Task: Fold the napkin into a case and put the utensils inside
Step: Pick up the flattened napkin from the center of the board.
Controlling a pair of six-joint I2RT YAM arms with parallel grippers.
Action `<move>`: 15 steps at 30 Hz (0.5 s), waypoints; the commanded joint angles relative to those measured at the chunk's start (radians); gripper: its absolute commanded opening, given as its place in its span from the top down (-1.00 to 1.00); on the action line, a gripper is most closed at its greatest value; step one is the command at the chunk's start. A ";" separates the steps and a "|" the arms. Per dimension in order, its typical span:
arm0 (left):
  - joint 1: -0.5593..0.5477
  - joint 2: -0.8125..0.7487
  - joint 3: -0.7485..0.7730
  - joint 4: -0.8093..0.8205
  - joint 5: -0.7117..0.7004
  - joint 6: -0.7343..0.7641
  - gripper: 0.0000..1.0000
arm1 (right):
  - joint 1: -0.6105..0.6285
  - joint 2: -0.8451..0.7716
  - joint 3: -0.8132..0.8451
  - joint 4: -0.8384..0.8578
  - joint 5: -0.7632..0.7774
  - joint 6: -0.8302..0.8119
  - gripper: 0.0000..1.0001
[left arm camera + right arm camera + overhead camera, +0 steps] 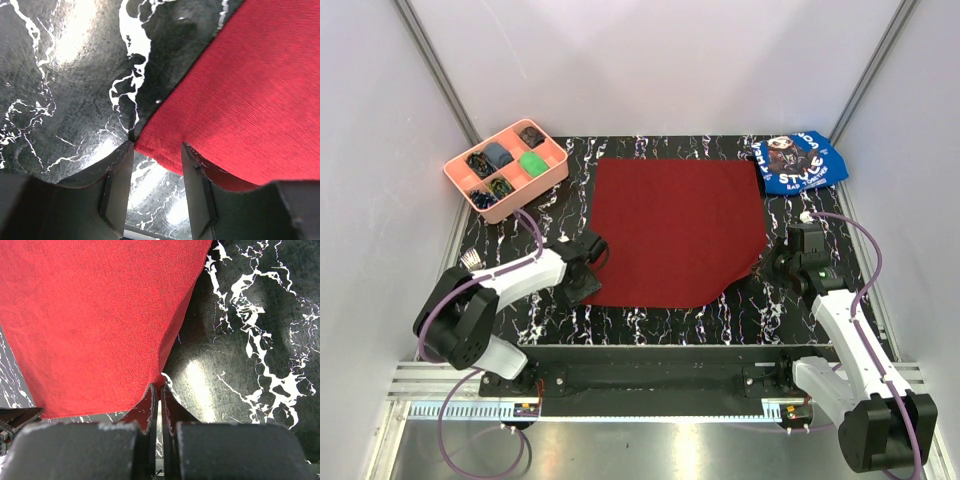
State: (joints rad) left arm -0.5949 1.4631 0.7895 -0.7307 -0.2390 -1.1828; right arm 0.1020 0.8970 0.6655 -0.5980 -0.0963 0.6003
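Note:
The dark red napkin (pixel 675 230) lies spread out as one wide sheet on the black marbled table; no case is in view. My left gripper (pixel 586 288) sits at the napkin's near left corner. Its jaws stand open in the left wrist view (pixel 157 150), with the cloth corner (pixel 250 90) lying just ahead of them and not held. My right gripper (pixel 772 268) is shut on the near right corner, and the cloth (pixel 90 315) rises to a pinched point at the fingertips (pixel 161 390). Silver tines of a utensil (pixel 472 260) peek out left of the left arm.
A pink compartment tray (pixel 460 180) with small items stands at the back left. A blue printed cloth (pixel 800 162) lies at the back right. White walls enclose the table on three sides, and its metal front rail (pixel 650 375) runs between the arm bases.

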 commanded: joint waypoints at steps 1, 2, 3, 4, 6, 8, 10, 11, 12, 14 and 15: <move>-0.003 0.048 -0.022 0.010 -0.002 -0.067 0.08 | 0.001 -0.004 0.013 0.027 0.000 -0.013 1.00; -0.003 0.052 -0.032 0.010 -0.002 -0.077 0.08 | -0.001 -0.003 0.013 0.027 -0.003 -0.011 1.00; -0.003 0.060 -0.032 0.005 0.003 -0.081 0.08 | 0.001 -0.001 0.014 0.027 -0.005 -0.010 1.00; -0.003 0.075 -0.029 0.004 0.007 -0.087 0.08 | 0.001 -0.001 0.016 0.027 -0.006 -0.005 1.00; -0.003 0.095 -0.021 -0.003 0.012 -0.095 0.09 | 0.001 0.002 0.016 0.026 -0.008 -0.004 1.00; -0.003 0.135 -0.007 -0.004 0.010 -0.086 0.14 | 0.001 0.005 0.016 0.029 -0.013 0.001 1.00; -0.003 0.163 0.001 -0.001 -0.003 -0.084 0.30 | 0.001 0.005 0.011 0.029 -0.013 0.004 1.00; -0.003 0.170 0.004 0.002 -0.016 -0.084 0.38 | -0.001 0.002 0.009 0.030 -0.013 0.006 1.00; -0.002 0.175 0.005 0.007 -0.020 -0.083 0.48 | 0.001 0.000 0.009 0.029 -0.011 0.007 1.00; -0.002 0.168 0.005 0.010 -0.037 -0.080 0.73 | -0.001 -0.003 0.008 0.029 -0.010 0.004 1.00; -0.002 0.160 0.005 0.017 -0.042 -0.077 0.76 | 0.001 -0.001 0.006 0.029 -0.006 0.003 1.00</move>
State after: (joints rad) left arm -0.5957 1.5600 0.8555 -0.7750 -0.2428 -1.2369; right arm 0.1020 0.9016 0.6655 -0.5957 -0.0982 0.6010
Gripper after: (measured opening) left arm 0.177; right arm 0.012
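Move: The napkin's near-left corner lies right between my left hand's open fingertips, flat on the board about 1 cm below. The utensils, half hidden under my left arm, are some 18 cm to the left and 4 cm farther out; the pink sorting box is about 15 cm left and 25 cm ahead. From my right hand, which already holds the near-right corner raised, that near-left corner is roughly 30 cm to the left, 5 cm back and 10 cm lower. I pinch the napkin's near-left corner with my left hand: I settle not quite 1 cm down onto the board with the fingers open, then draw them more than halfway shut on the cloth, edging about half a centimetre forward as they close. My right hand stays put and keeps its grip on the raised near-right corner. ##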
